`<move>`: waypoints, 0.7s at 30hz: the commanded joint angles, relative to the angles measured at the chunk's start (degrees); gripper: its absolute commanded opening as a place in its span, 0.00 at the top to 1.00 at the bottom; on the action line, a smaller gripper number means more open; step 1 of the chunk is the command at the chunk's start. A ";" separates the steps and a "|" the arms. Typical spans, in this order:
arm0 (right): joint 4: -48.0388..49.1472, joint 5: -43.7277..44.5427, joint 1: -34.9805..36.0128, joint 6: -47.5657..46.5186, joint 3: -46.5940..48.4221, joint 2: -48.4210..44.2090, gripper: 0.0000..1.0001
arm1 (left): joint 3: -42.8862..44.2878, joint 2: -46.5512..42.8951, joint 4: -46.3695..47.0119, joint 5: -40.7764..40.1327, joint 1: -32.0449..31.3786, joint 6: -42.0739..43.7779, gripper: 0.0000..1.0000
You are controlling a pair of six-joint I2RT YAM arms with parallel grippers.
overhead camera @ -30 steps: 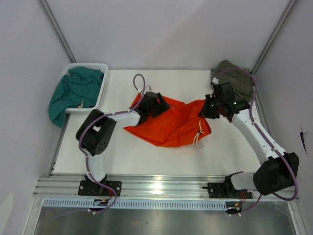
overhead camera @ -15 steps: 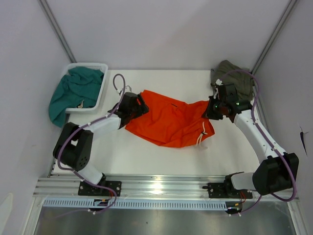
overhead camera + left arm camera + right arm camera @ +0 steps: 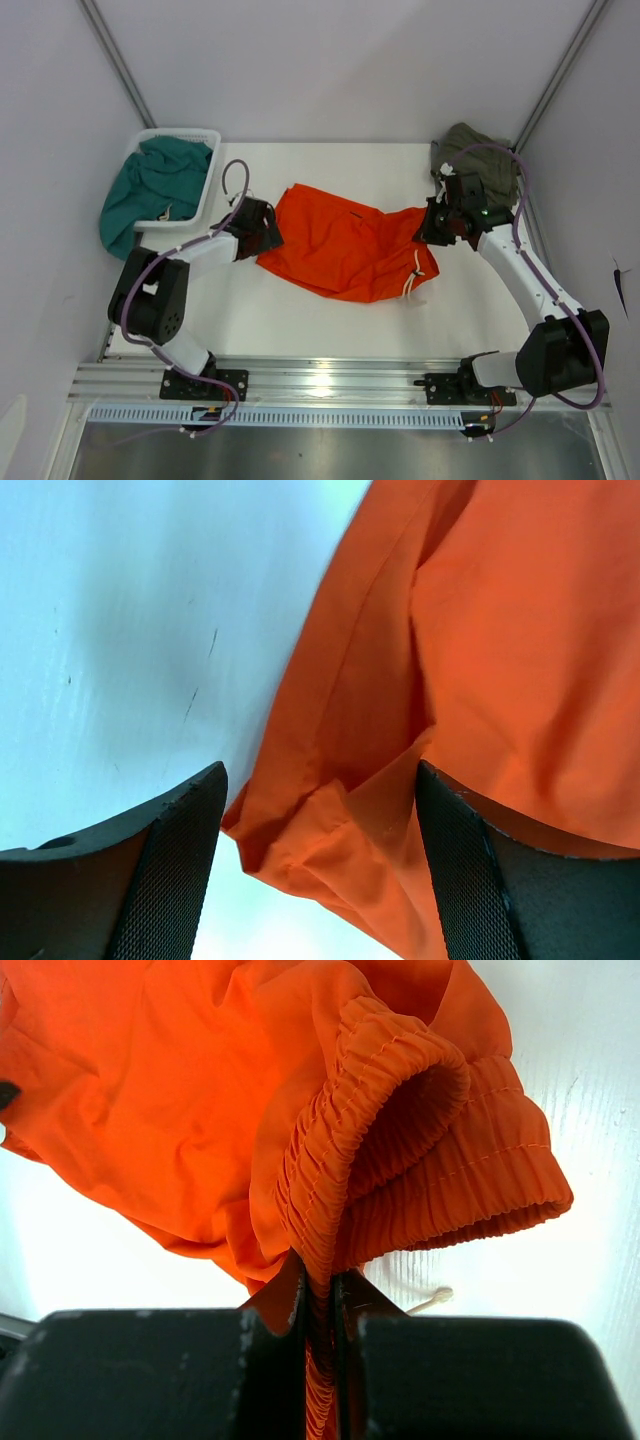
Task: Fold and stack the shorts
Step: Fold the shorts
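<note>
The orange shorts [image 3: 345,245] lie spread out in the middle of the white table. My right gripper [image 3: 432,222] is at their right end, shut on the gathered elastic waistband [image 3: 400,1090], which runs down between its jaws [image 3: 320,1280]. A white drawstring [image 3: 412,280] trails at the shorts' near right edge. My left gripper [image 3: 262,232] is at the shorts' left edge, open. In the left wrist view a folded hem corner [image 3: 330,830] lies between its wide-apart fingers [image 3: 318,780], not clamped.
A white basket [image 3: 212,170] at the back left holds a teal garment [image 3: 150,185] that hangs over its side. An olive-green garment [image 3: 480,160] sits bunched at the back right corner, just behind my right gripper. Metal rails run along the table's near edge.
My left gripper has travelled left across the orange shorts to their left edge, and the fabric now lies flatter and wider. The right gripper has kept its hold, barely moving.
</note>
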 commanded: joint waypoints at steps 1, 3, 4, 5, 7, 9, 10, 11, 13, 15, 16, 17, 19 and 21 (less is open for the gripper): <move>2.34 -0.87 -0.44 -1.00 0.36 0.26 1.00 | 2.06 2.11 -1.15 0.41 -0.03 2.43 0.22; 2.60 -0.96 -0.53 -1.01 0.45 0.61 1.00 | 2.15 3.00 -1.06 0.50 -0.03 2.52 0.22; 2.60 -0.96 -0.62 -1.09 0.54 0.70 1.00 | 2.15 3.53 -0.80 0.67 -0.03 2.52 0.23; 2.69 -0.96 -0.62 -1.01 0.54 0.88 1.00 | 2.06 3.79 -0.36 0.93 -0.03 2.61 0.23; 3.04 -1.13 -0.71 -1.18 1.06 1.32 1.00 | 2.06 4.67 -0.01 1.11 -0.03 2.61 0.26; 2.96 -0.96 -0.71 -1.27 1.94 2.02 1.00 | 2.15 5.28 0.26 1.11 -0.03 2.61 0.32; 2.96 -0.96 -0.71 -1.27 2.21 2.28 1.00 | 1.89 5.90 0.52 1.28 -0.03 2.61 0.41; 2.87 -0.70 -0.71 -1.36 2.64 2.55 1.00 | 1.36 6.08 1.05 1.55 -0.03 2.61 0.47; 2.87 -0.08 -0.71 -1.44 3.61 3.25 1.00 | 0.92 6.25 1.31 1.64 -0.03 2.26 0.61; 2.43 0.53 -0.62 -1.79 4.49 4.04 1.00 | -0.13 6.17 1.84 2.16 -0.03 2.17 0.67; 2.26 0.97 -0.71 -2.06 5.36 4.39 1.00 | -0.92 5.73 2.02 2.43 -0.11 1.82 0.71; 2.08 1.24 -0.71 -2.15 5.89 4.57 1.00 | -1.36 5.47 2.28 2.86 -0.12 1.55 0.74; 1.64 1.85 -0.71 -2.50 7.64 5.62 1.00 | -3.73 4.68 3.25 4.09 -0.55 0.68 0.78; 0.50 2.64 -0.71 -2.94 9.32 6.41 1.00 | -5.48 3.36 3.60 4.10 -1.34 -0.20 0.79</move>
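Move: The shorts' left end, a folded corner, lies between and just under the left hand's open fingertips, about 3 cm below and straight in line otherwise. From that hand, the white tray with the teal cloth stands some 24 cm to the left and 16 cm ahead, about level in height. The same corner is roughly 34 cm left of the right hand, level with it and 16 cm lower; the olive pile lies about 18 cm ahead of the right hand, 11 cm to its right and 13 cm lower. The shorts' left corner is what the left hand takes: it sinks about 2.5 cm onto the cloth with almost no turn, then closes its open fingers and pinches the bunched edge between the tips. The right hand keeps its shut grip on the raised waistband, dips about a centimetre, then carries it forward roughly 2.5 cm, coming back up as it speeds up. ##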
